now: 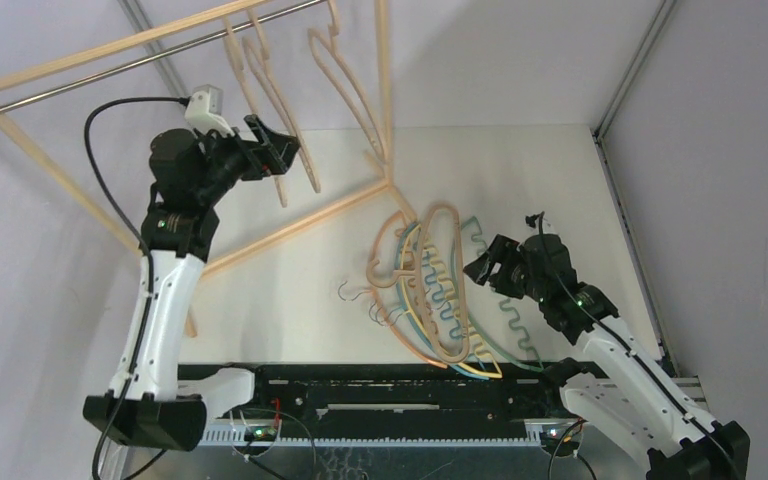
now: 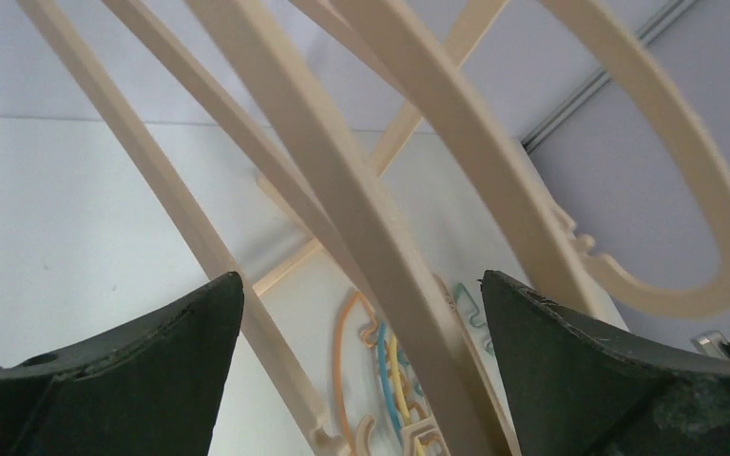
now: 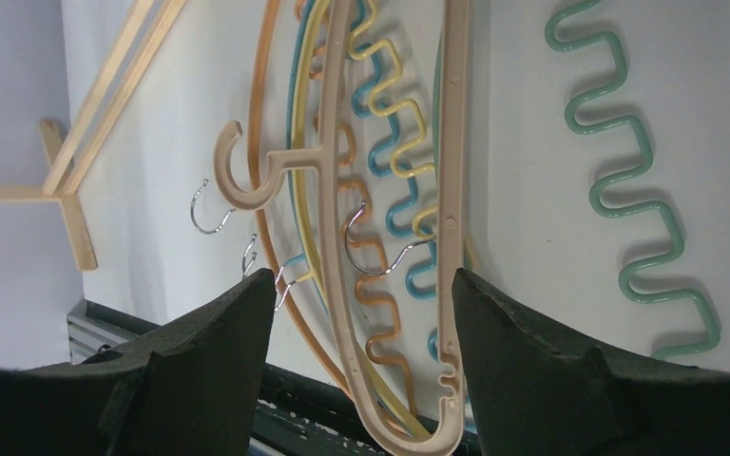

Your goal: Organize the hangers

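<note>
Three light-wood hangers (image 1: 345, 80) hang on the rack's metal rail (image 1: 160, 55). My left gripper (image 1: 278, 150) is raised beside their lower ends. In the left wrist view it (image 2: 361, 280) is open, with one hanging hanger's bar (image 2: 342, 190) running between the jaws and no sign that they touch it. A pile of hangers (image 1: 430, 285) lies on the table: a light-wood one (image 3: 451, 171), plus orange (image 3: 361, 275), yellow and blue wavy ones. A green wavy hanger (image 3: 627, 190) lies partly under the pile, its wavy side sticking out to the right. My right gripper (image 1: 478, 268) is open over the pile's right side (image 3: 361, 275).
The big light-wood rack frame (image 1: 290, 225) stands at the back left, its base bar reaching the pile's top. The metal hooks (image 1: 352, 292) of the pile stick out to the left. Grey walls close the left and right sides. A black rail (image 1: 380, 385) lines the near edge.
</note>
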You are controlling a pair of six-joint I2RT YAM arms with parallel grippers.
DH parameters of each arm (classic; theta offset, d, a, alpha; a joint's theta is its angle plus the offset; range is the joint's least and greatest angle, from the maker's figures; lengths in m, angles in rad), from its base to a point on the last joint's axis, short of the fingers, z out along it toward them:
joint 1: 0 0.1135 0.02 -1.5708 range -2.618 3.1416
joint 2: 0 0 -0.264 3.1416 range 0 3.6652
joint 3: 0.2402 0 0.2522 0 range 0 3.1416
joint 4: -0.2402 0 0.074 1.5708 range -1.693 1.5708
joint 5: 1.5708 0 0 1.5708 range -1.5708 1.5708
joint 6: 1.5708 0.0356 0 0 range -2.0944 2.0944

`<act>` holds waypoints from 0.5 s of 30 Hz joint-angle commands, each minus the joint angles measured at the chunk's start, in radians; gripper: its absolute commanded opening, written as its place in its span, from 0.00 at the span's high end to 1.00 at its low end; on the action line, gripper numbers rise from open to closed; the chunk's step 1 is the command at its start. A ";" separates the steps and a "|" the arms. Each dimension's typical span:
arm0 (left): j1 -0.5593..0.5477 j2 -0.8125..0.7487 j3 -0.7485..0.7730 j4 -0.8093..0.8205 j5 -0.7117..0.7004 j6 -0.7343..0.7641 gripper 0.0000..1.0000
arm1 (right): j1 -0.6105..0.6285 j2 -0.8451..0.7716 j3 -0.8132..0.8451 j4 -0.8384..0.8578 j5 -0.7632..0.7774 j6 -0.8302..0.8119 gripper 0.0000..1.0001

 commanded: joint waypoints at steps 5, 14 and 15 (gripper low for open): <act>-0.003 -0.189 -0.006 -0.044 -0.027 0.054 0.01 | -0.001 0.002 -0.019 0.041 -0.029 -0.030 0.23; -0.004 -0.309 -0.077 -0.093 -0.064 0.076 0.01 | 0.037 0.030 -0.021 0.060 -0.060 -0.054 0.23; -0.004 -0.327 -0.086 -0.101 -0.076 0.081 0.01 | 0.052 0.046 -0.021 0.062 -0.055 -0.060 0.23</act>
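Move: The last wooden hanger, on the table, lies about 12 cm back, 32 cm right and 39 cm below the left hand. The just-hung hanger is some 4 cm ahead of that hand and 3 cm left; the rightmost hung hanger is 8 cm ahead and 12 cm right. From the right hand, the table hanger is 2 cm ahead, 4 cm left and 14 cm down; the green hanger's middle is level with it, 11 cm right of it. The open left hand withdraws about 8 cm back and 5 cm up from the hung hangers, tilting up 10 degrees. ##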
